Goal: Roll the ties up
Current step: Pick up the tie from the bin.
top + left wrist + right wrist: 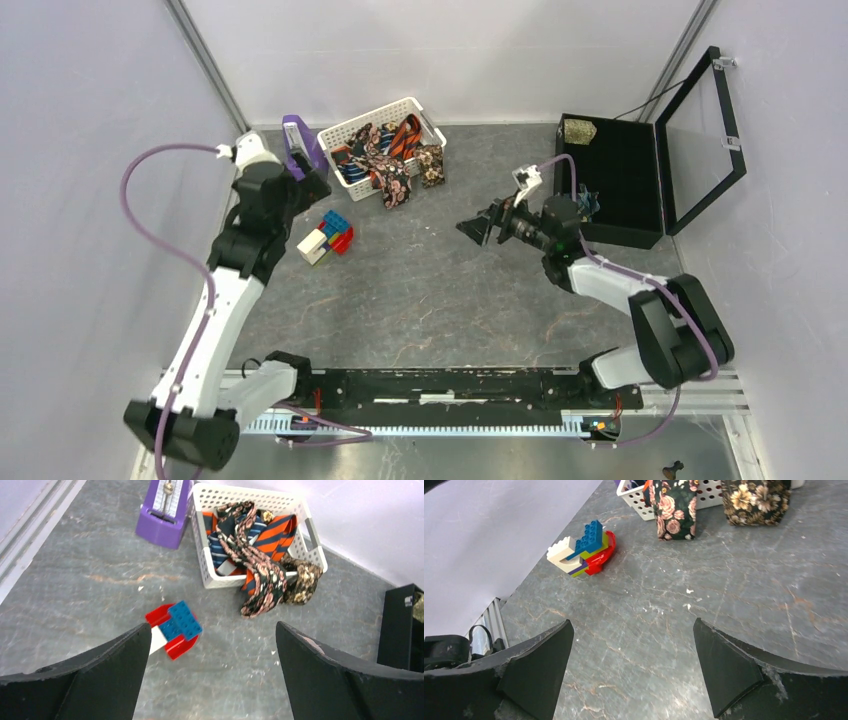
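Observation:
Several ties are piled in a white basket (428, 122) at the back of the table. A dark floral tie (392, 182) hangs over its front wall onto the table, with a tan floral tie (431, 165) beside it and an orange-black striped tie (405, 135) inside. The left wrist view shows the basket (314, 536), the dark floral tie (262, 587), the orange striped tie (276, 532) and a navy striped tie (217, 550). My left gripper (312, 182) (213, 626) hangs open left of the basket, holding nothing. My right gripper (476, 228) (632, 621) is open over bare table, right of centre.
Red, blue and white toy blocks (326, 238) (175, 630) (584, 550) lie under the left gripper. A purple object (300, 140) (165, 515) stands left of the basket. An open black case (610, 180) at the right holds an olive-gold roll (578, 131).

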{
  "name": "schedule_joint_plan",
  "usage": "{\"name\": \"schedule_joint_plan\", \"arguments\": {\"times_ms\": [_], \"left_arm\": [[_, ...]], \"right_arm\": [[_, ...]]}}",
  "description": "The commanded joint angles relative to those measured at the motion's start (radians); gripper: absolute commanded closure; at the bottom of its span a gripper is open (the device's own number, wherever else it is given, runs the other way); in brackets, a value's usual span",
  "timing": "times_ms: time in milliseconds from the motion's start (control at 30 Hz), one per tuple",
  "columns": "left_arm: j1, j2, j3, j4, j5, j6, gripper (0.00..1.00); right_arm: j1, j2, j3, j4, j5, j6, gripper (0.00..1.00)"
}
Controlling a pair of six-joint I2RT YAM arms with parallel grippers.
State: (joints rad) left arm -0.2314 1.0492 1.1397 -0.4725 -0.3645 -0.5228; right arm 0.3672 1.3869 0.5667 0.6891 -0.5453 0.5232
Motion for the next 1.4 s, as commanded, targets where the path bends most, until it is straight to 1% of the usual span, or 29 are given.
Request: {"name": "schedule_joint_plan", "arguments": {"times_ms": [0, 100, 267, 300, 333, 367, 433, 500, 600, 733, 900, 1100, 1333, 1367], "left_arm": [[0.001, -0.188, -0.102, -0.138, 0.027, 0.083, 0.00], [0.001, -0.327, -0.155, -0.234, 0.063, 0.091, 0.00], [0.001, -0.542, -0.277, -0.324, 0.147, 0.096, 0.00], [-0.001, -0.588, -0.296, -0.343, 0.126, 0.056, 0.00], [0.000, -0.641, -0.324, -0.348, 0.114, 0.013, 0.00], [0.000, -0.687, -0.350, -0.336, 0.130, 0.007, 0.00], [0.000, -0.779, -0.406, -0.289, 0.164, 0.022, 0.00], [0.000, -0.840, -0.432, -0.274, 0.138, 0.037, 0.00], [0.000, -0.865, -0.441, -0.281, 0.109, 0.036, 0.00], [0.000, -0.862, -0.444, -0.278, 0.111, 0.035, 0.00], [0.001, -0.867, -0.449, -0.275, 0.112, 0.041, 0.00], [0.001, -0.872, -0.452, -0.273, 0.116, 0.044, 0.00], [0.001, -0.868, -0.454, -0.270, 0.119, 0.046, 0.00], [0.001, -0.866, -0.453, -0.270, 0.121, 0.047, 0.00]], "right_arm": [[0.064, 0.076, 0.138, 0.017, 0.047, -0.003, 0.02], [0.113, 0.127, 0.182, 0.041, 0.065, -0.044, 0.02], [0.150, 0.256, 0.279, 0.072, 0.062, -0.084, 0.02], [0.156, 0.287, 0.303, 0.076, 0.056, -0.091, 0.02], [0.161, 0.313, 0.326, 0.075, 0.055, -0.098, 0.02], [0.170, 0.343, 0.351, 0.073, 0.067, -0.108, 0.02], [0.194, 0.395, 0.408, 0.041, 0.108, -0.137, 0.02], [0.218, 0.447, 0.473, -0.004, 0.150, -0.168, 0.02], [0.256, 0.526, 0.580, -0.077, 0.249, -0.231, 0.02], [0.292, 0.654, 0.792, -0.291, 0.394, -0.338, 0.02], [0.313, 0.789, 1.005, -0.461, 0.569, -0.417, 0.02], [0.321, 0.934, 1.213, -0.612, 0.619, -0.480, 0.02], [0.322, 1.013, 1.310, -0.643, 0.631, -0.515, 0.01], [0.321, 1.025, 1.325, -0.647, 0.618, -0.515, 0.05]]}}
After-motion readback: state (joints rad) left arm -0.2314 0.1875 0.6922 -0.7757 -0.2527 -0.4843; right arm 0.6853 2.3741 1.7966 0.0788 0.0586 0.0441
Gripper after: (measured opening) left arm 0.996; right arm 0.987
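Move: The rose-patterned tie end hanging over the bin's near edge is about 21 cm ahead of the open right hand, 16 cm to its left and 13 cm lower. From that tie end, the brown flowered tie hangs some 7 cm to the right and 4 cm farther out, the bin's middle is 9 cm beyond and 3 cm left, and the toy bricks sit 14 cm left and 11 cm nearer. From the left hand, the rose tie end is roughly 18 cm ahead, 15 right and 27 below. Leftward at first, then increasingly forward and down, the right hand sweeps about 25 cm across the table to the rose-patterned tie end at the bin's near edge, sinking 11 cm. Its fingers tip downward some 35 degrees and stay wide open, ending astride the hanging cloth. The open left hand draws back from the bin about 16 cm and sinks 7. ##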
